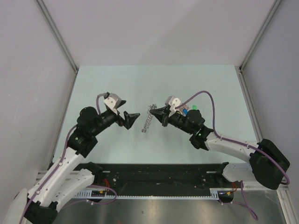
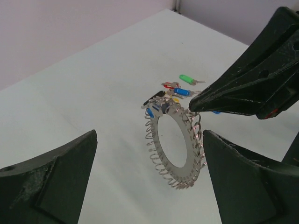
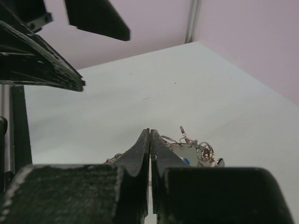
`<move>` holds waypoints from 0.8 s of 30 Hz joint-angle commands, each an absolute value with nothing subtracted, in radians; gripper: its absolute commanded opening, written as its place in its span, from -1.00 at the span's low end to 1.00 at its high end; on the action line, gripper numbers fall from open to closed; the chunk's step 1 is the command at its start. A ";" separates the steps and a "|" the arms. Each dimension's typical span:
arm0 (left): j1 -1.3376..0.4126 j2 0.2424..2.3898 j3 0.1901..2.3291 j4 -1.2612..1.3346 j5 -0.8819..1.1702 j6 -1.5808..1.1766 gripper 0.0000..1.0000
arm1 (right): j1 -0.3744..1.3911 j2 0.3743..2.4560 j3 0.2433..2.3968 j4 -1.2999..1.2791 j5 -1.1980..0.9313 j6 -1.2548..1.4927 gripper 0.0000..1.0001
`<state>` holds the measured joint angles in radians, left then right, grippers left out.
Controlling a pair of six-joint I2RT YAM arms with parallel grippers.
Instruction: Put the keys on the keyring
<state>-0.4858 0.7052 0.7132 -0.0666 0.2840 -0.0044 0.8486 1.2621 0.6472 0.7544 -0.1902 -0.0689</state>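
Observation:
The keyring, a flat grey ring rimmed with wire loops, stands on edge over the table. My right gripper is shut on its upper rim; the jaws are pressed together in the right wrist view, with the ring just behind them. In the top view the ring hangs between both grippers. My left gripper is open and empty, its fingers either side just short of the ring. Loose keys lie beyond: green, blue, red. A small blue key sits at the ring's top.
The loose keys lie on the pale green table right beside my right wrist. Grey walls close the back and both sides. A black rail runs along the near edge by the arm bases.

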 commanded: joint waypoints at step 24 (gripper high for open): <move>-0.477 0.904 0.683 -0.083 0.733 0.451 0.57 | 0.798 1.243 0.572 0.862 -0.434 -0.041 -1.00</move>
<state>-0.4828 0.9100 0.6937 -0.0483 0.6346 0.3676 0.7990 1.2617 0.5694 0.7647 -0.4026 -0.0372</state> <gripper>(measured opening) 0.786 0.009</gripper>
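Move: The right hand pinches the keyring at its rim; the middle of the hanging keyring is about 6 cm below it and 1 cm to its left, with no forward offset. From the empty left hand that middle is some 9 cm to the right, level fore and aft, and 7 cm lower. On the table, the black tag lies about 23 cm right of the left hand and 11 cm ahead, the yellow tags 25 cm right and 8 cm ahead, all roughly 19 cm below. Down by about 6 cm and some 4 cm to the right, the left hand closes in on the hanging keyring, turning clockwise some 20 degrees and rolling its left side up while its wide-open fingers narrow a little, still touching nothing. The right hand keeps its pinch on the rim and lowers the keyring, easing slightly back with a small counter-clockwise turn. ##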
